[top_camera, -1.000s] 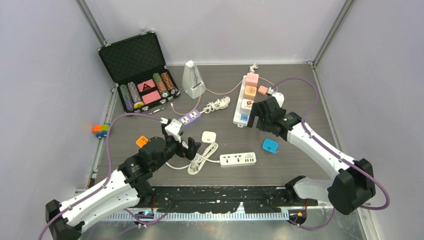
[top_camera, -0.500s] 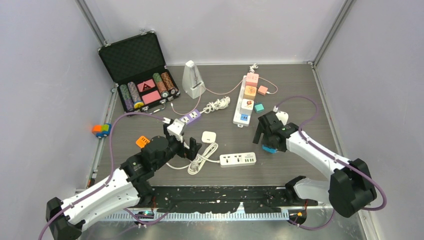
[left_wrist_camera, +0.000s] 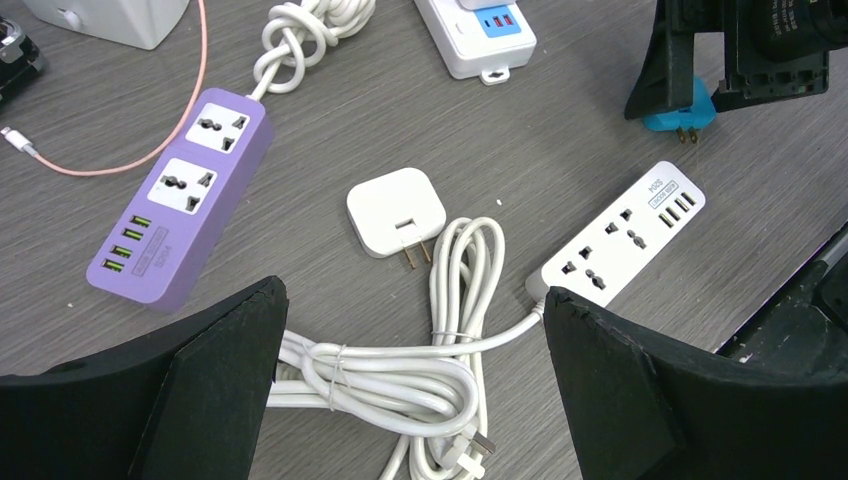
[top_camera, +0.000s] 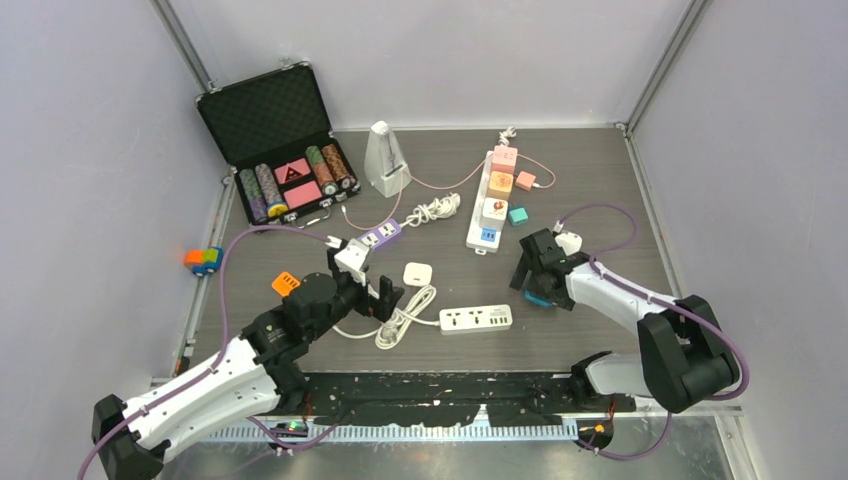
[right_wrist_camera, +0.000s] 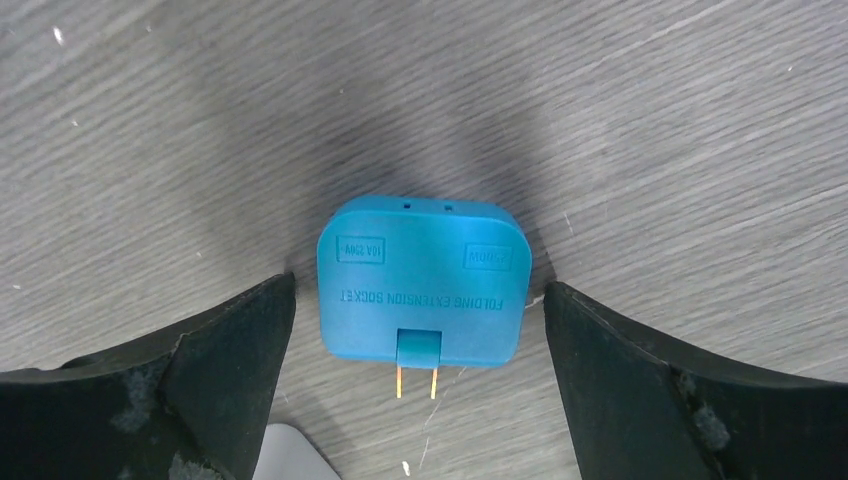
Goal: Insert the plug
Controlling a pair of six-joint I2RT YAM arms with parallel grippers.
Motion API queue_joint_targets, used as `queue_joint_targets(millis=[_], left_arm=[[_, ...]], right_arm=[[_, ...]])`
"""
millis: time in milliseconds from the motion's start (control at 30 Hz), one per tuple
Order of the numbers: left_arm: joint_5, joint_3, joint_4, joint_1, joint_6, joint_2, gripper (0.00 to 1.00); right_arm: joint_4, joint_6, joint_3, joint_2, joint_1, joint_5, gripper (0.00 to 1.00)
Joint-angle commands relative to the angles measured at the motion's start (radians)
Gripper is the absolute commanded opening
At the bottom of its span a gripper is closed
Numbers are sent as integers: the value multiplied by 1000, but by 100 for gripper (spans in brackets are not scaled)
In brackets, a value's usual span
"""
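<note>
The blue plug [right_wrist_camera: 425, 290] lies flat on the wooden table, its two brass prongs pointing toward my right wrist camera. My right gripper [right_wrist_camera: 418, 300] is open and straddles it, one black finger on each side, a gap left at both. In the top view the right gripper [top_camera: 535, 275] covers most of the blue plug [top_camera: 541, 298]. A white power strip [top_camera: 476, 319] lies just to the left. My left gripper [left_wrist_camera: 412, 300] hangs open over a coiled white cord [left_wrist_camera: 420, 370], holding nothing. A white plug [left_wrist_camera: 395, 210] lies flat beyond the cord.
A purple power strip [top_camera: 380, 235] lies at centre left. A long white strip [top_camera: 490, 200] carrying several coloured plugs lies behind my right gripper. An open chip case [top_camera: 280, 140], a white metronome [top_camera: 385, 160] and a small teal cube [top_camera: 518, 215] sit further back.
My right arm has drawn back from the long white strip toward the near edge and come down around the blue plug. The left arm has not moved.
</note>
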Motion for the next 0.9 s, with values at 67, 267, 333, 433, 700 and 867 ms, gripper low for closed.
queue_joint_targets(millis=[67, 267, 333, 433, 700, 867], left_arm=[[11, -4, 45, 6, -13, -17, 99], [26, 2, 48, 7, -26, -13, 99], [34, 6, 47, 7, -30, -15, 99], [52, 12, 50, 6, -39, -16, 99], [79, 44, 76, 7, -117, 11, 99], [155, 36, 256, 5, -203, 39, 99]], right_arm=[[170, -7, -61, 4, -9, 13, 97], [181, -26, -47, 18, -11, 3, 73], [181, -36, -44, 5, -11, -17, 64], [179, -61, -41, -46, -10, -39, 55], [162, -99, 7, -253, -8, -182, 49], [189, 23, 58, -379, 29, -281, 49]])
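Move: The blue plug lies flat on the table almost between the right hand's wide-open fingers, its middle about 2 cm ahead of the hand and level with it in height. From this hand, the short white power strip lies some 11 cm to the left and 3 cm back, the teal cube 15 cm ahead and 4 cm left, and the middle of the long power strip 18 cm ahead and 9 cm left. From the left hand, the plug is about 24 cm to the right, 4 cm ahead and 16 cm below. The right hand slides forward about 2.5 cm close over the table to take the blue plug between its fingers, and they close on its two sides as the slide ends. It then lifts the plug some 7 cm, carrying it about 4 cm left towards the long power strip as the wrist tips the fingers up and forward and raises its left side, over 20 degrees in all, while the open left hand drifts about 2 cm, mostly right. ##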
